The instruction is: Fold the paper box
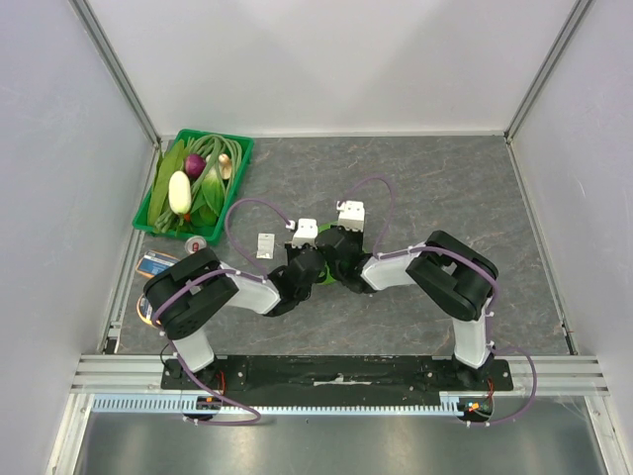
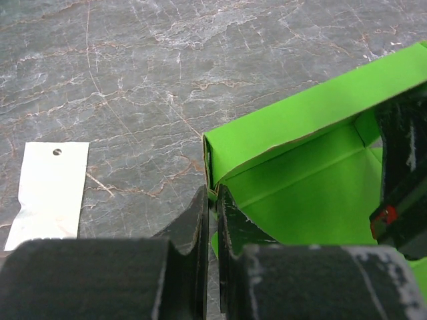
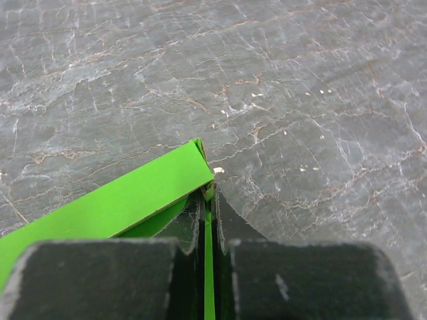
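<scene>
The paper box [image 2: 300, 160] is bright lime-green card, partly folded, with one long wall standing up and the floor panel behind it. My left gripper [image 2: 212, 200] is shut on the card's edge at the wall's near-left corner. In the right wrist view the same wall [image 3: 120, 200] runs off to the left, and my right gripper [image 3: 208, 200] is shut on a thin green edge at the other corner. From above, both grippers [image 1: 305, 265] [image 1: 341, 259] meet at the table's middle and hide nearly all of the box [image 1: 324, 284].
A green crate [image 1: 237, 148] of vegetables stands at the back left. A small white packet [image 1: 265, 244] [image 2: 50, 193] lies just left of the grippers. A small round can [image 1: 195, 240] and a blue item [image 1: 158, 264] sit near the left wall.
</scene>
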`<action>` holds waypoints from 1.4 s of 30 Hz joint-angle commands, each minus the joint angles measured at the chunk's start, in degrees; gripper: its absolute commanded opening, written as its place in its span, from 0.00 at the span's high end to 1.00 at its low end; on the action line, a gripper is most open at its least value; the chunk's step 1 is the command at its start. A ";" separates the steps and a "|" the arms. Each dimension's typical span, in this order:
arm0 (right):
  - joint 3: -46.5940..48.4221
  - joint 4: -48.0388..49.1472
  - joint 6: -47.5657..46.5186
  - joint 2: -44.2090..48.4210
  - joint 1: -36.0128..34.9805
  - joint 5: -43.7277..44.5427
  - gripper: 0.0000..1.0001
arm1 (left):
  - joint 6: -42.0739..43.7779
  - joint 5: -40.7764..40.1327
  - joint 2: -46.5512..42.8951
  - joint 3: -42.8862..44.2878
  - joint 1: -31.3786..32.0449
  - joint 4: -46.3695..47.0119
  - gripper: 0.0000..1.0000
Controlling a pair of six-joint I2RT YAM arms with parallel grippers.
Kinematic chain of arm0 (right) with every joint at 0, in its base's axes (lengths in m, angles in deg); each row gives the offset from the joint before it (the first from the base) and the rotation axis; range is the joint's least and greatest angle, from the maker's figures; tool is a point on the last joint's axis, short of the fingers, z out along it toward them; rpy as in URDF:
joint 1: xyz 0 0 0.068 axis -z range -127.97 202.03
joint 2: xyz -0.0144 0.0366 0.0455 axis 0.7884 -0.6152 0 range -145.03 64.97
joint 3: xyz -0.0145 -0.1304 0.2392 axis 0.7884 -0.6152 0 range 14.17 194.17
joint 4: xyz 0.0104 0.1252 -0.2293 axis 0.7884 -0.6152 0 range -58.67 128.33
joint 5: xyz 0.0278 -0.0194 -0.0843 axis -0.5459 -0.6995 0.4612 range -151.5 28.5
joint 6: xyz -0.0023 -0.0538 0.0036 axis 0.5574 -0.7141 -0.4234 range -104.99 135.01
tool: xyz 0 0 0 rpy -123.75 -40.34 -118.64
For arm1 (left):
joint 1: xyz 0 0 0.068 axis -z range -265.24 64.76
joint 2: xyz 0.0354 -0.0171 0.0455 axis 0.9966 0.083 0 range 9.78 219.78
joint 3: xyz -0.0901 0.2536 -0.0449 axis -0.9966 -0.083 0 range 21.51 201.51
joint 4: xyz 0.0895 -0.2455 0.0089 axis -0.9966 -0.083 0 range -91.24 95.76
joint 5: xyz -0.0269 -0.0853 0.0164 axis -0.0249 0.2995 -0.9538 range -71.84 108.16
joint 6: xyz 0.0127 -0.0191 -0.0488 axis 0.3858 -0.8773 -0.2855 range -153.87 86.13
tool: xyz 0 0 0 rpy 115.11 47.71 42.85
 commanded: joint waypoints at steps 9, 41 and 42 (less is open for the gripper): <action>-10.83 10.21 0.70 0.77 0.64 1.42 1.00 | 0.01 1.06 -0.12 0.30 0.94 -0.42 0.98; -18.32 5.66 14.32 11.59 0.03 -3.89 1.00 | -25.20 -8.34 10.86 18.75 -1.26 -35.91 0.98; -18.15 5.04 14.49 11.59 -0.06 -3.80 1.00 | -25.82 -8.61 11.47 19.02 -1.35 -36.97 0.98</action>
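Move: Just to the right of the left hand lies the paper box, its middle about 7 cm right, 2 cm nearer the base and 2 cm below; those fingers already pinch the far left corner. From the right hand, already closed on the far right corner, the middle is some 8 cm back and 4 cm left. The white tag lies around 9 cm left of the left hand and 1 cm back, on the table; the can stands about 23 cm left and 1 cm back. Drawing the far right corner of the box back about 4 cm and right 3 cm, the right hand keeps its pinch and rolls its left side up some 15 degrees. The left hand, still pinching the far left corner, eases right and slightly back, then pushes forward about 3 cm, turning counter-clockwise and tipping down a little. ##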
